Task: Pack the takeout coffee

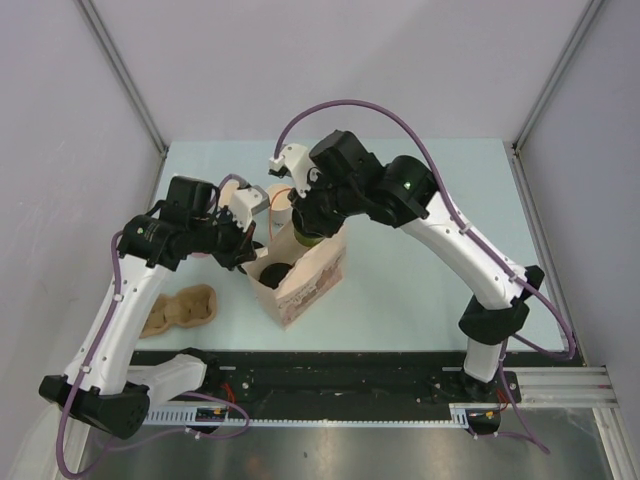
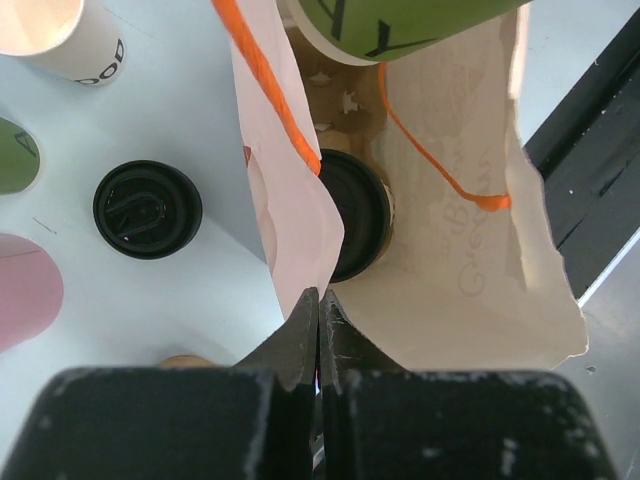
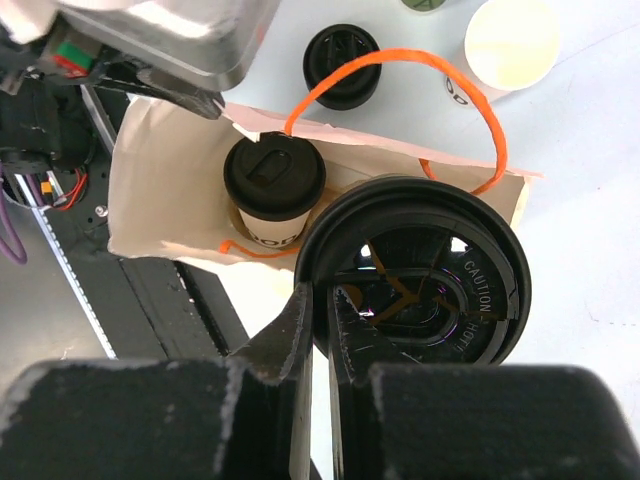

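Note:
A beige paper bag [image 1: 312, 270] with orange handles [image 3: 400, 62] stands open mid-table. A white-sided cup with a black lid [image 3: 273, 182] stands inside it, and this cup's lid [image 2: 355, 215] also shows in the left wrist view. My left gripper [image 2: 319, 300] is shut on the bag's left rim [image 2: 300, 240], holding it open. My right gripper [image 3: 325, 290] is shut on the rim of the black lid [image 3: 425, 285] of the green-sided cup [image 2: 400, 25]. That cup hangs over the bag's mouth, at its far end.
On the table left of the bag lie a loose black lid [image 2: 147, 210], an open white cup [image 2: 50, 35], another green cup [image 2: 15, 155] and a pink cup [image 2: 25, 290]. A beige cardboard carrier [image 1: 180, 310] lies front left. The black base rail [image 1: 330, 375] runs along the near edge.

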`<state>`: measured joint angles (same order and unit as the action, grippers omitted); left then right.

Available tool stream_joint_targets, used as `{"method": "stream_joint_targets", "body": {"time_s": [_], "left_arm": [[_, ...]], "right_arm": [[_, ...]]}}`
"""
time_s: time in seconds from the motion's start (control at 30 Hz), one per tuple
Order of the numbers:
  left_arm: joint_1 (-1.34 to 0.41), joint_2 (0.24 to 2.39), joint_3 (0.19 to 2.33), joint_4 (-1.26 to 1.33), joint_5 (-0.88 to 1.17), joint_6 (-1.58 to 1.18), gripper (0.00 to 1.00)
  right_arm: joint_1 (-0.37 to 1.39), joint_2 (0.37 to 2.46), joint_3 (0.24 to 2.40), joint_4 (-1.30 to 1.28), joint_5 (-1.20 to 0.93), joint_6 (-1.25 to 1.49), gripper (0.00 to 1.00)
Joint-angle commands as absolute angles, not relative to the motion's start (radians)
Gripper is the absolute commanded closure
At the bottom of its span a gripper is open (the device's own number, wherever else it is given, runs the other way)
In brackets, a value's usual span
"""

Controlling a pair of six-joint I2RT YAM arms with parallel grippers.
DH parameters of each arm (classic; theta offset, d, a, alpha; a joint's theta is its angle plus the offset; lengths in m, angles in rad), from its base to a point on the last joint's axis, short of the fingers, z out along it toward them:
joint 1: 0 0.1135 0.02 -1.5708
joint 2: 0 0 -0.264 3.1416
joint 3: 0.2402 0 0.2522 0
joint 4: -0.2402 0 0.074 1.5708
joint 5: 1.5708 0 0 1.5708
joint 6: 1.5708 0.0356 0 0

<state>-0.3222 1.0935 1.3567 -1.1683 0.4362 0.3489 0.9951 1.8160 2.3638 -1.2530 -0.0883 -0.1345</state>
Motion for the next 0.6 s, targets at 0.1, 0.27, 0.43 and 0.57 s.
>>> {"method": "stream_joint_targets", "body": {"time_s": [0.1, 0.27, 0.43, 0.57], "left_arm": [[-0.322, 1.086, 1.367, -1.138, 0.439, 0.359, 1.0], [-0.322, 1.091, 1.365, -1.129, 0.408, 0.344, 1.0], [-0.321, 1.094, 1.358, -1.117, 0.393, 0.33, 0.99], [-0.322, 1.092, 1.356, -1.105, 0.388, 0.325, 1.0]], "right_arm": [[0.951, 1.891, 2.407, -1.288, -0.115, -0.175, 1.0], [0.939, 1.934, 2.346, -1.285, -0.164, -0.187, 1.0], [0.916, 1.965, 2.287, -1.246, -0.225, -0.184, 1.0], [0.919, 1.993, 2.266, -1.232, -0.226, -0.17, 1.0]]}}
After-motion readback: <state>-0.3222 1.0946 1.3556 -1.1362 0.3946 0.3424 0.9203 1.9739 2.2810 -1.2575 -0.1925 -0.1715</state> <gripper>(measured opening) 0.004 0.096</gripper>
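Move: The right hand holds the lidded green cup over the paper bag. The free place in the bag lies about 10 cm ahead of this hand, 2 cm left and some 28 cm below. The cup already packed stands roughly 5 cm ahead and 9 cm left of the right hand, about as far down, and the loose black lid lies outside the bag, 17 cm ahead and 15 cm left. From the left hand, shut on the bag's rim, the free place is about 12 cm ahead, 8 cm right and 19 cm down. Still pinching the lid's edge, the right hand lowers the green cup about 9 cm into the bag's mouth beside the packed cup, easing nearly 3 cm forward, mostly early on, while the wrist tips the fingers some 15 degrees steeper downward. The left hand keeps its pinch on the bag's rim, drifting only about 1 cm forward. ##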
